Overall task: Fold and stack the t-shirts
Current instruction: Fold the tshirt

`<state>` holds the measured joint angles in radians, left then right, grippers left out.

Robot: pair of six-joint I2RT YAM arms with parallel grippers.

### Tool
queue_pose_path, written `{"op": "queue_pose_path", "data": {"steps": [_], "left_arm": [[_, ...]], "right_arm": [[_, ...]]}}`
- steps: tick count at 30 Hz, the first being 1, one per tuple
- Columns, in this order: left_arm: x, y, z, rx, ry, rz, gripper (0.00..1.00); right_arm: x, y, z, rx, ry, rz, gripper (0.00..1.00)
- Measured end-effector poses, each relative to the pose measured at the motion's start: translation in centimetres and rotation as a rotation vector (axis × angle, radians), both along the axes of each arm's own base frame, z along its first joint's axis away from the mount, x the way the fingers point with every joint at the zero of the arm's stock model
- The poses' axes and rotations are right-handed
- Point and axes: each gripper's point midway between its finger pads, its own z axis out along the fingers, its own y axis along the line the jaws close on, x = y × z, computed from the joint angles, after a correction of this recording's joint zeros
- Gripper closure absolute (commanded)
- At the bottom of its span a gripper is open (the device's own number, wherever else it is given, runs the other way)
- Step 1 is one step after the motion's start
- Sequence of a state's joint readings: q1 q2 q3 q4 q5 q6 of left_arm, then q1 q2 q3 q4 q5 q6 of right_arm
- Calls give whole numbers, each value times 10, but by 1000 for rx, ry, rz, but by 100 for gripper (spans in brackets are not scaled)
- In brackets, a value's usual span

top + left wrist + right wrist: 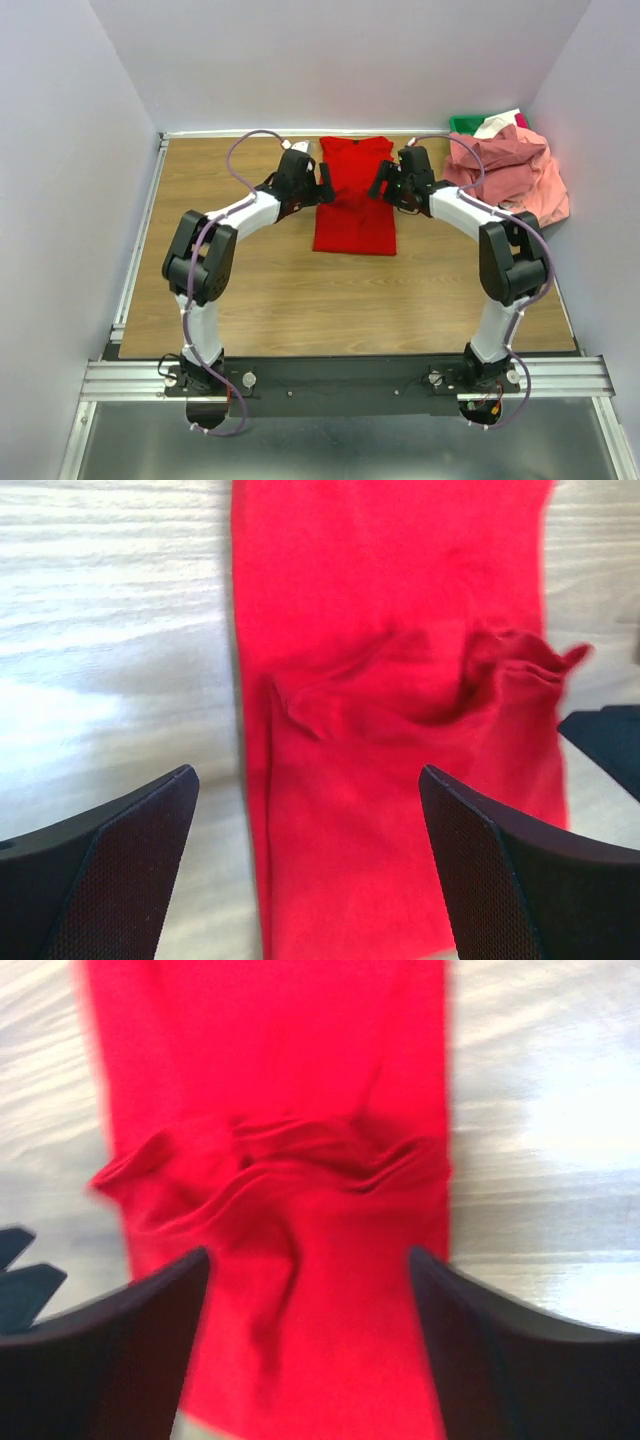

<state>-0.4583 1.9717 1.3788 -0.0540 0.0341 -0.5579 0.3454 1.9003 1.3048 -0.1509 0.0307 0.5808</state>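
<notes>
A bright red t-shirt [355, 200] lies in a narrow folded strip at the back middle of the wooden table [280, 290]. My left gripper [325, 182] stands open at its left edge, over the cloth [390, 680], holding nothing. My right gripper [382, 181] hangs open at the shirt's right edge, above wrinkled red fabric [290, 1190], also holding nothing. The left wrist view shows a bunched fold near the shirt's middle. A heap of salmon pink t-shirts [510, 175] sits at the back right.
A green bin [468, 124] with white cloth [497, 124] stands behind the pink heap at the back right corner. White walls close in the table at the back and both sides. A metal rail [140, 230] runs along the table's left edge.
</notes>
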Motion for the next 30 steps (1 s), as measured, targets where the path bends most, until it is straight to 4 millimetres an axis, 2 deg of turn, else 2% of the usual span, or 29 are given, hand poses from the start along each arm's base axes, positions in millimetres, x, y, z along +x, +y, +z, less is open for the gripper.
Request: {"op": "queue_pose_path", "data": {"steps": [3, 7, 11, 13, 15, 18, 20, 24, 27, 30], "left_arm": [[-18, 9, 19, -15, -26, 0, 2], [-46, 21, 48, -57, -89, 1, 1], [-76, 33, 49, -89, -100, 7, 1], [-93, 38, 38, -103, -78, 9, 2], [-105, 42, 29, -109, -54, 10, 1], [-116, 46, 20, -113, -30, 17, 2], [-120, 48, 21, -124, -31, 20, 2], [-127, 49, 25, -143, -43, 23, 2], [-131, 48, 24, -152, -43, 22, 1], [-134, 44, 21, -158, -32, 10, 1]], "right_arm": [[-11, 11, 21, 50, -34, 82, 0], [-27, 33, 39, 129, -59, 205, 0], [-41, 59, 37, 177, -41, 311, 0], [-41, 75, 28, 201, -17, 358, 0], [-35, 84, 20, 210, -4, 377, 0], [-12, 95, 3, 208, 9, 380, 0], [11, 102, -5, 207, -3, 373, 0], [37, 109, -17, 201, -8, 368, 0], [41, 108, -11, 196, -19, 371, 0], [35, 102, 8, 188, -51, 371, 0]]}}
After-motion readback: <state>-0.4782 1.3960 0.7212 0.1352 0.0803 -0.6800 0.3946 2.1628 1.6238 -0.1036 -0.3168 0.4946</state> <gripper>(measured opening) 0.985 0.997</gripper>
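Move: Across the folded t-shirt runs its turned-up hem; the hem's left corner lies about 14 cm to the right hand's left, 1 cm ahead and 3 cm below. The hem's right corner is 5 cm to that hand's right, the near fold's middle 18 cm back and 5 cm left, the collar's middle 15 cm ahead and 5 cm left. From the left hand the hem's left corner is roughly 2 cm left, 1 cm ahead, 3 cm below. Backing off from the hem with open fingers, the left hand hops up and over to beside the shirt's near left corner, some 13 cm back and a little left. The right hand, opening fully, arcs up and left towards the hem's left corner, about 10 cm across, turning roughly 20 degrees counter-clockwise; it then dips while sweeping forward 8 cm low over the shirt, and rises slightly. ##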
